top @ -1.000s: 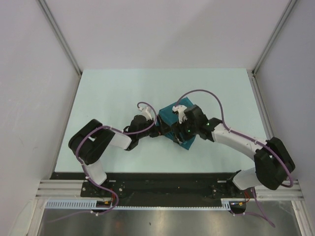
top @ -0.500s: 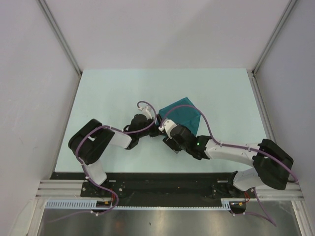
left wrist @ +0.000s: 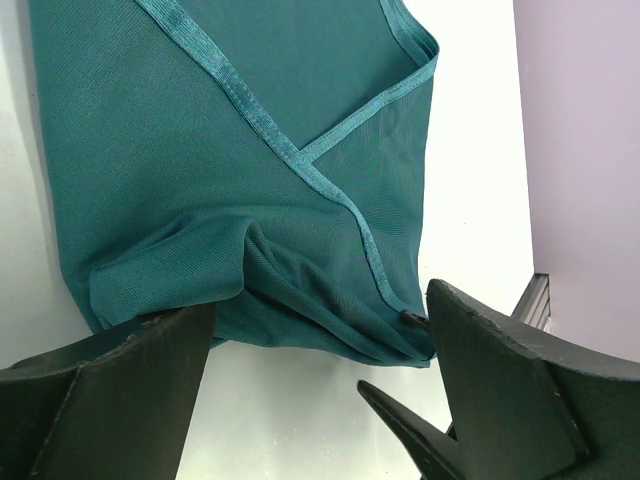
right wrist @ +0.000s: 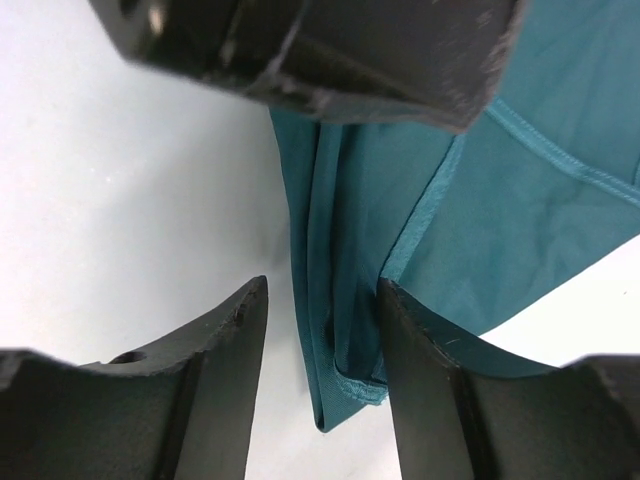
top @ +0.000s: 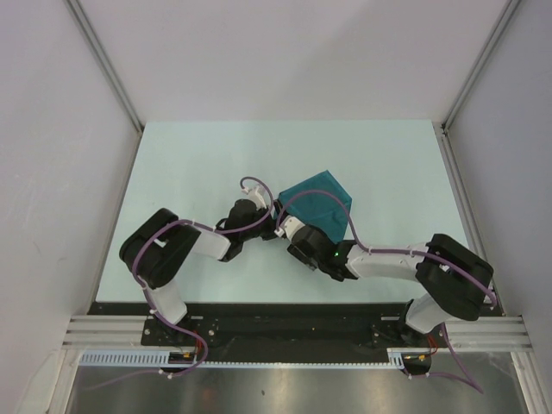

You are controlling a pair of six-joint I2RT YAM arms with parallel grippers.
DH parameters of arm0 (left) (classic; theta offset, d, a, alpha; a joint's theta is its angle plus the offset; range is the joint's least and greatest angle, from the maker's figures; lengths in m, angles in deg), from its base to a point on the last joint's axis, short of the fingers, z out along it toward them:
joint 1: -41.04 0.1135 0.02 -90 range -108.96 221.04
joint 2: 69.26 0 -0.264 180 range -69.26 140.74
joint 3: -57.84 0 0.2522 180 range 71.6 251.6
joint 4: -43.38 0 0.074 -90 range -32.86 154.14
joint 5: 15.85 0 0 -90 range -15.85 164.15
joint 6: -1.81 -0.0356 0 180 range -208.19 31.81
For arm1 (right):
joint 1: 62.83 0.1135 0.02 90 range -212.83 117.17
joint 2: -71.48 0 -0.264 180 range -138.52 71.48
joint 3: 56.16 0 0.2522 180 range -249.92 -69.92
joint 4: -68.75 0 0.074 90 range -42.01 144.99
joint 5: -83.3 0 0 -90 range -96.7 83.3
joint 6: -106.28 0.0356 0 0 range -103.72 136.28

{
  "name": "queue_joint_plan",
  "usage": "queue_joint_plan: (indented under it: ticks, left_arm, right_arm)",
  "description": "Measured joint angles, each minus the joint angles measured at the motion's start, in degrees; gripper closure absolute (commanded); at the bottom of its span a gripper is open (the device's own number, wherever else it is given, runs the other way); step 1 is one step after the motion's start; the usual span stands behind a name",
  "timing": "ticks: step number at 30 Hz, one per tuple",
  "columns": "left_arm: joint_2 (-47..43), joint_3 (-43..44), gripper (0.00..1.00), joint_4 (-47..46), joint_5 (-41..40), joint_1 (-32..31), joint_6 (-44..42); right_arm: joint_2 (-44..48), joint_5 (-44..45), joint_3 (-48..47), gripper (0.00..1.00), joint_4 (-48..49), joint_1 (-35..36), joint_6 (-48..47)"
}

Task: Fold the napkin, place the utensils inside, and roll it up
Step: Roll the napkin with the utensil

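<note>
The dark teal napkin (top: 321,203) lies folded on the table's middle, hemmed edges crossing on top (left wrist: 200,150). Its near-left corner (right wrist: 345,380) hangs bunched between the fingers of my right gripper (right wrist: 320,300). The right finger touches the cloth, while the left finger stands apart from it. My left gripper (left wrist: 318,320) is wide open, low at the same corner, with the cloth's edge just beyond its fingertips. In the top view both grippers meet at that corner, left (top: 272,226) and right (top: 291,235). No utensils are in view.
The pale green table (top: 190,164) is bounded by white walls on the left, right and back. A black rail (top: 276,323) with the arm bases runs along the near edge. The left gripper's finger (right wrist: 300,50) fills the top of the right wrist view.
My right arm has swung down from over the napkin to its near-left corner, and its jaws have narrowed around the cloth. The left arm has stayed still and open.
</note>
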Motion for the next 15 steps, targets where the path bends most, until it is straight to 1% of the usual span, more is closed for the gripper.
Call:
queue_joint_plan:
  ticks: [7, 10, 11, 13, 14, 15]
  left_arm:
    - [0.0, 0.2, 0.08, 0.3, 0.3, 0.1, 0.0]
    - [0.0, 0.2, 0.08, 0.3, 0.4, 0.2, 0.0]
    - [0.0, 0.2, 0.08, 0.4, 0.4, 0.2, 0.1]
    - [0.0, 0.2, 0.08, 0.6, 0.4, 0.3, 0.2]
    - [0.0, 0.2, 0.08, 0.7, 0.4, 0.3, 0.4]
    - [0.0, 0.2, 0.08, 0.7, 0.3, 0.5, 0.6]
  right_arm:
    - [-2.6, 0.5, -0.2, 0.52, 0.1, -0.3, -0.8]
    - [-3.2, 0.9, -0.5, 0.57, 0.4, -0.8, -1.1]
    - [-3.3, 0.9, -0.5, 0.62, 0.5, -0.9, -1.2]
    - [-3.7, 0.9, -0.8, 0.69, 0.6, -1.0, -1.2]
    - [-4.1, 0.9, -1.2, 0.76, 0.6, -1.1, -1.2]
    - [-4.6, 0.7, -1.8, 0.81, 0.6, -1.3, -1.2]
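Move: The near end of the rolled napkin edge lies almost between the right fingertips, about 1 cm ahead of the hand, 1 cm to its right and 2 cm below. The flat napkin's middle is some 12 cm ahead and 1 cm right; the bunched fold is about 10 cm ahead and 8 cm left, with the left gripper roughly 6 cm ahead and 5 cm left. From the left hand the rolled end is some 5 cm back, 6 cm right and 3 cm below. The right fingers close from about half open to a third around the near end of the rolled edge, one on each side, and pinch it together. The hand first sinks about 1.5 cm onto the rolled edge, then eases some 1 cm forward along it towards the left gripper. The left hand stays put, wide open, straddling the rolled edge. ##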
